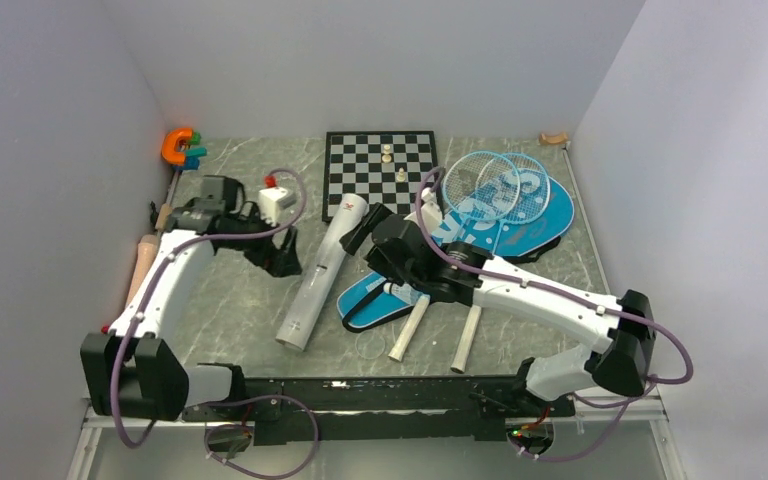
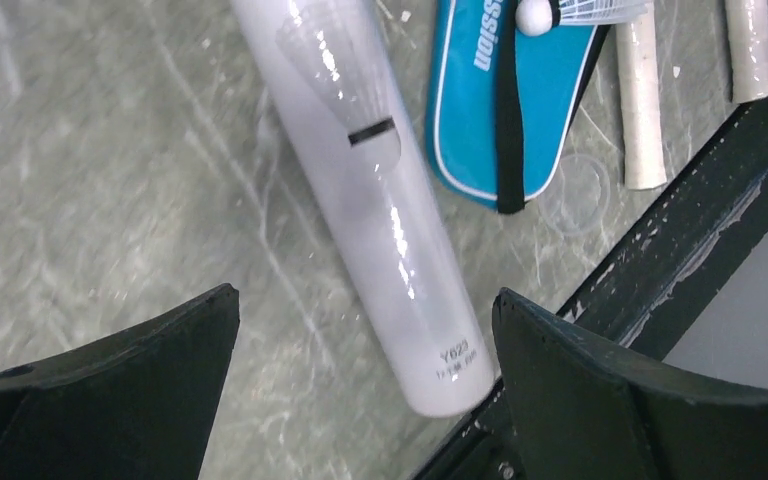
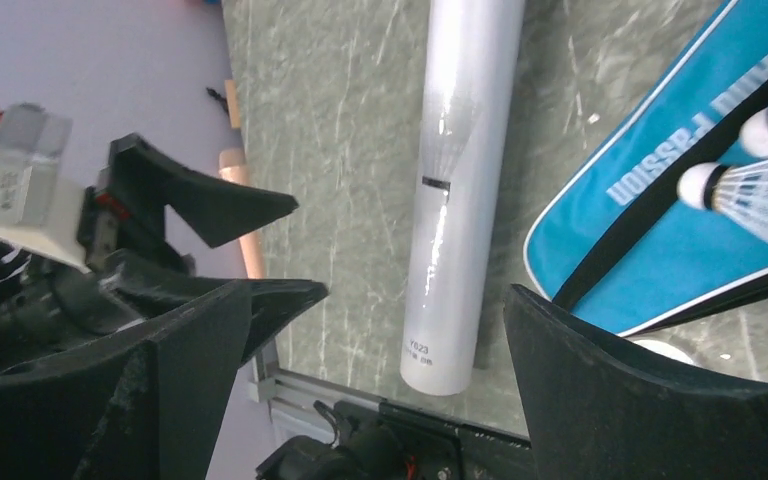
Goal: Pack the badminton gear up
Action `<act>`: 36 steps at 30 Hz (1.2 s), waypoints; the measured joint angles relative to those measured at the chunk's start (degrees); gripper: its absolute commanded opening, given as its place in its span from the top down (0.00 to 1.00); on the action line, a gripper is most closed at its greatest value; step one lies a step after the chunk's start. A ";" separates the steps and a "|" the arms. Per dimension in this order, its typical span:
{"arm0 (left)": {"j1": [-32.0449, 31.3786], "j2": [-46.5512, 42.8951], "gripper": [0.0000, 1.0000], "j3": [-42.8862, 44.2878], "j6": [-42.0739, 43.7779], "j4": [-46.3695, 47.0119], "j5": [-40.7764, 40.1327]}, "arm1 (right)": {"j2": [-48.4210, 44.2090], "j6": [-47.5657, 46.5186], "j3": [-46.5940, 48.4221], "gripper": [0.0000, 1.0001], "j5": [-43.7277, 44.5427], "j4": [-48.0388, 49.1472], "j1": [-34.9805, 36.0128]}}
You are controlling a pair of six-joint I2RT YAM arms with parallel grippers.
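Note:
The long white tube [image 1: 322, 270] lies slantwise on the table with a shuttlecock [image 2: 345, 70] inside it. My left gripper [image 1: 282, 255] hangs open just left of the tube, whose near end shows between its fingers [image 2: 365, 298]. Just right of the tube's far end, my right gripper [image 1: 365, 232] is open and holds nothing; in its wrist view [image 3: 380, 295] the tube [image 3: 460, 180] runs between its fingers. Two blue-framed rackets [image 1: 495, 185] rest on the blue bag [image 1: 535, 220], their white handles [image 1: 410, 328] toward the near edge. Two shuttlecocks [image 3: 750, 195] lie on the bag [image 3: 660, 200].
A chessboard [image 1: 378, 170] with pieces sits at the back centre. A tan rolling pin [image 1: 143, 265] lies along the left wall, and an orange toy [image 1: 178, 146] sits in the back left corner. A clear round lid [image 1: 370, 345] lies near the front rail [image 1: 380, 385].

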 measured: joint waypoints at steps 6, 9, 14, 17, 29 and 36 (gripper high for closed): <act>-15.52 6.49 0.01 0.76 -7.43 9.55 -8.39 | -5.90 -3.30 -4.59 0.00 1.79 -2.36 -3.96; -20.31 11.02 0.01 1.62 -9.27 13.20 -13.64 | -10.71 -5.11 -6.60 0.00 1.77 -4.44 -8.66; -21.27 14.97 0.01 1.62 -10.36 16.48 -18.82 | -15.96 -8.41 -7.17 0.00 0.66 -6.03 -14.56; -21.77 16.41 0.01 1.62 -10.36 18.18 -20.41 | -16.70 -10.47 -7.19 0.00 -1.03 -6.43 -17.20; -23.15 25.90 0.01 2.51 -8.98 21.55 -19.80 | -16.55 -15.72 -9.79 0.00 -7.89 -8.57 -26.25; -23.15 26.25 0.01 2.05 -4.72 22.03 -19.37 | -16.44 -18.12 -11.26 0.02 -11.23 -8.90 -31.19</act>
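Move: The shuttlecock tube lies slantwise on the table, its middle some 7 cm right of the left hand, 3 cm ahead and 13 cm below. From that hand, the nearest visible shuttlecock is about 27 cm right and 2 cm back, the chessboard 32 cm ahead and 22 cm right, the clear disc 19 cm back and 19 cm right. From the right hand, the tube is roughly 14 cm left, 2 cm ahead and 20 cm below. Left hand sinks about 11 cm, swinging 9 cm right, open fingers straddling the tube; right hand retreats 19 cm right. ##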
